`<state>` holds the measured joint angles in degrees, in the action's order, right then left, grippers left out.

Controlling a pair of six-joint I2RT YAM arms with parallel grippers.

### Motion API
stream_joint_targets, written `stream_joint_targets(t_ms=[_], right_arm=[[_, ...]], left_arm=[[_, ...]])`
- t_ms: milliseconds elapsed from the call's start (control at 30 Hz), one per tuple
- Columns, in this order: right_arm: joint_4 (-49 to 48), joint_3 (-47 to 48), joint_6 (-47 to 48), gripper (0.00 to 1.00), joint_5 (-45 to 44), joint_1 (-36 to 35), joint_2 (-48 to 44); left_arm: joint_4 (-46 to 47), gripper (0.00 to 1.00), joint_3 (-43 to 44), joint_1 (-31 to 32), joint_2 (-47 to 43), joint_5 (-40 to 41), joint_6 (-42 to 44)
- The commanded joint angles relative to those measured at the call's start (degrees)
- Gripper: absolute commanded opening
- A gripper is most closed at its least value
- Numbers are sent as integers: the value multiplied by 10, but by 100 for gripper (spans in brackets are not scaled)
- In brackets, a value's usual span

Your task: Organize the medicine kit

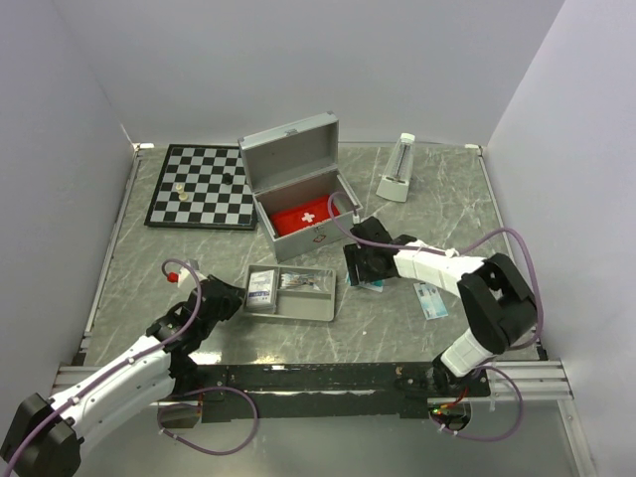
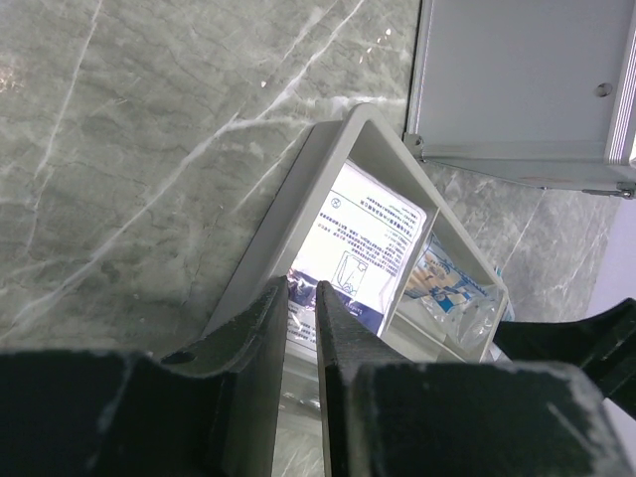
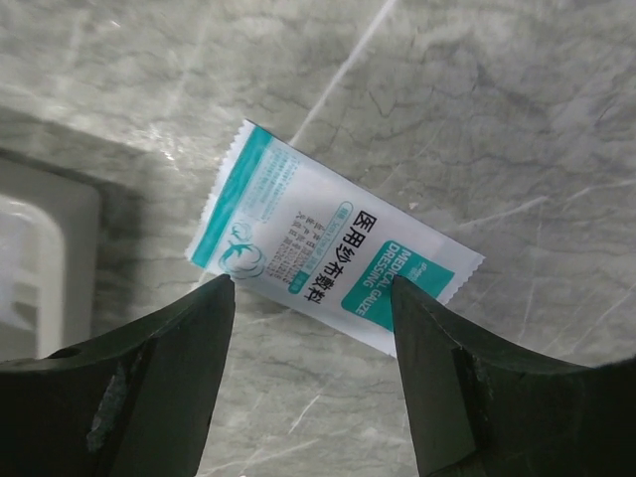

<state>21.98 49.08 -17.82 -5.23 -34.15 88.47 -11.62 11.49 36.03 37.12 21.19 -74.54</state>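
Note:
The medicine kit (image 1: 298,184) is a silver case standing with its lid up and a red pouch (image 1: 303,215) inside; one of its walls shows in the left wrist view (image 2: 517,89). My right gripper (image 1: 363,270) (image 3: 313,288) is open just above the table. Its tips flank the near edge of a white and teal gauze packet (image 3: 328,263) (image 1: 374,286) without touching it. My left gripper (image 1: 233,296) (image 2: 301,298) hovers at the left end of the grey tray (image 1: 320,310) (image 2: 298,189). Its jaws are a narrow slit apart, with nothing seen pinched.
In the tray lie a white and blue packet (image 2: 368,238) and a clear bag of supplies (image 2: 452,283). Another packet (image 1: 431,300) lies right of my right gripper. A chessboard (image 1: 204,186) sits back left and a white metronome-like stand (image 1: 397,171) back right. A red cable plug sits on my left arm's wrist.

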Motion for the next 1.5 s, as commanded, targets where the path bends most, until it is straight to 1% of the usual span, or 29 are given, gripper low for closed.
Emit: stream_joint_targets(t_ms=[0, 167, 233, 300, 400, 467, 533, 600, 667, 833, 933, 1067, 1200, 1367, 1467], right_arm=[[11, 8, -24, 70, -37, -5, 15], [17, 15, -37, 63, -43, -5, 35], [18, 16, -41, 56, -36, -5, 43], [18, 16, -42, 46, -33, -5, 51], [18, 11, -48, 36, -32, -5, 49], [20, 10, -49, 32, -30, -5, 45], [27, 13, -53, 30, -35, -5, 40], [33, 10, -59, 29, -44, -7, 20], [51, 12, -66, 29, -64, -21, -22], [98, 29, -84, 28, -86, -100, -139], [127, 54, -113, 28, -94, -150, -155], [117, 63, -152, 27, -89, -214, -150], [86, 66, -184, 27, -72, -253, -103], [40, 78, -206, 27, -39, -275, -55], [39, 92, -211, 27, -47, -275, -30]], left_arm=[[7, 23, 8, -1, 0, -4, 6], [9, 23, 6, -1, -3, -3, 7], [8, 23, 7, -1, -3, -3, 7], [6, 23, 7, -1, -1, -3, 7], [5, 23, 7, -1, -2, -3, 7], [3, 23, 6, -1, -4, -2, 7], [5, 23, 7, -1, -5, -2, 7], [1, 23, 9, -2, -6, -2, 7], [-6, 23, 13, -1, -7, 0, 7], [-17, 24, 16, -1, -22, 10, 6], [-12, 24, 14, -2, -22, 12, 4], [-32, 25, 26, -1, -11, 23, -7], [-60, 25, 38, -2, -10, 33, -17], [-85, 25, 37, -2, -31, 42, -29], [-96, 26, 36, -2, -42, 45, -35]])
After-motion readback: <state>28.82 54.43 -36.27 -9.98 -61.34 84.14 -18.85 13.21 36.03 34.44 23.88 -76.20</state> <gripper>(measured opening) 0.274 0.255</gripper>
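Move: The gauze packet lies flat almost under the right hand's open fingers, its middle some 2 cm ahead and 2 cm below. The tray's empty front-right compartment, where it is headed, is about 14 cm to that hand's left and 7 cm back; the second packet lies roughly 16 cm to its right and 4 cm back, and the metal case about 20 cm ahead and 13 cm left. From the left hand the gauze packet is around 29 cm right, 6 cm ahead and 5 cm lower. The gauze packet is pinched across the middle of its near long edge as the right hand settles a good centimetre lower and closes. The hand then lifts it back and to the left, arching about 10 cm up and sinking again by about half, towards the tray's empty front-right compartment, turning slightly counter-clockwise and keeping its grip. ##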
